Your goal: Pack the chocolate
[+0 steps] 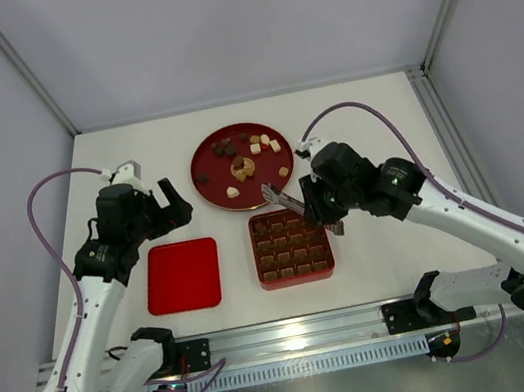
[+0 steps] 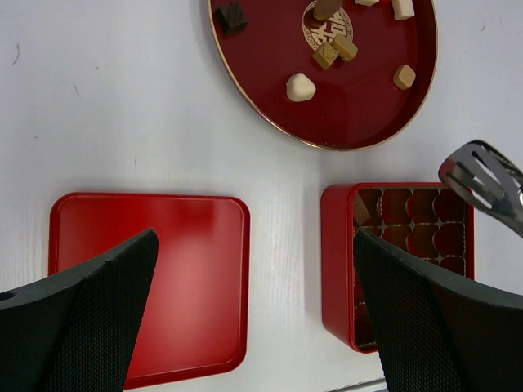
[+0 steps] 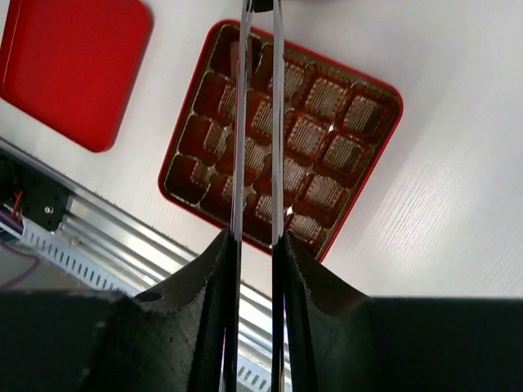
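Several chocolate pieces (image 1: 240, 167), dark, light brown and cream, lie on a round red plate (image 1: 209, 185); the left wrist view shows some of these chocolate pieces (image 2: 301, 86) too. One light brown piece (image 2: 360, 211) sits in the far-left corner cell of the square red box (image 1: 296, 273). My right gripper (image 1: 319, 208) is shut on metal tongs (image 1: 281, 197), whose slotted tip (image 2: 482, 174) hangs over the box's far edge with a dark piece showing in it. The tongs' two arms (image 3: 243, 122) run out from that gripper (image 3: 255, 241) over the box (image 3: 372, 155). My left gripper (image 1: 161, 212) hangs open and holds nothing.
A flat red square lid (image 1: 184, 275) lies left of the box, under my left gripper (image 2: 255, 241), which hangs near the lid's far edge. A metal rail (image 1: 297, 334) runs along the near edge.
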Robot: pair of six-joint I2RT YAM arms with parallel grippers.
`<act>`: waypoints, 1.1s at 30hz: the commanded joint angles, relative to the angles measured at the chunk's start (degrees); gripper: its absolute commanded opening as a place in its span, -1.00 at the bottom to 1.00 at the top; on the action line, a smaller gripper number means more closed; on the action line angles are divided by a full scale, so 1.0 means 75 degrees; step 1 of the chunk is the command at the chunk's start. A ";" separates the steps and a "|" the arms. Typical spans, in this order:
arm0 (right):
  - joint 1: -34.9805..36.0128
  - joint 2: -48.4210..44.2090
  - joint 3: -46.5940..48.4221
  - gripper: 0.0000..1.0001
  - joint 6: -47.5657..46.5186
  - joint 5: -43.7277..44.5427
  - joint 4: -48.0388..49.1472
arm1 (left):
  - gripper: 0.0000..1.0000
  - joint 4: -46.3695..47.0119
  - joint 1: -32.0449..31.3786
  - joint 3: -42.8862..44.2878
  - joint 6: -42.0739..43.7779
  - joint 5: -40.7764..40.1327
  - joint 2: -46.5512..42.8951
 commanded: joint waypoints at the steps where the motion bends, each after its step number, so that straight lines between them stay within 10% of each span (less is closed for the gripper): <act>1: 0.0388 -0.0450 -0.0360 -0.50 0.0589 0.0097 0.0068 | 0.99 0.0128 0.0022 -0.0034 0.0009 0.0100 -0.0006; 33: 0.0752 -0.0404 -0.1205 -0.32 0.0894 0.0250 0.0385 | 0.99 0.0128 0.0022 -0.0034 0.0009 0.0076 0.0006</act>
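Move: Some 8 cm ahead, 11 cm to the left and 18 cm below the right hand lies its goal, the second cell from the left in the chocolate box's back row. The corner chocolate sits level with this cell, about 5 cm farther left; the yellow chocolate at the tray's near right edge is some 26 cm ahead of the hand and 7 cm left. From the idle left hand the cell lies roughly 23 cm right and 2 cm ahead, 18 cm down. Bringing the tongs down to the back row of the box, the right hand sinks about 5 cm while drawing back some 4 cm, its fingers tipping slightly more downward. It then holds nearly still, the tong tips with the dark chocolate at the second cell beside the corner chocolate, and at the very end its squeeze on the tongs begins to ease. ##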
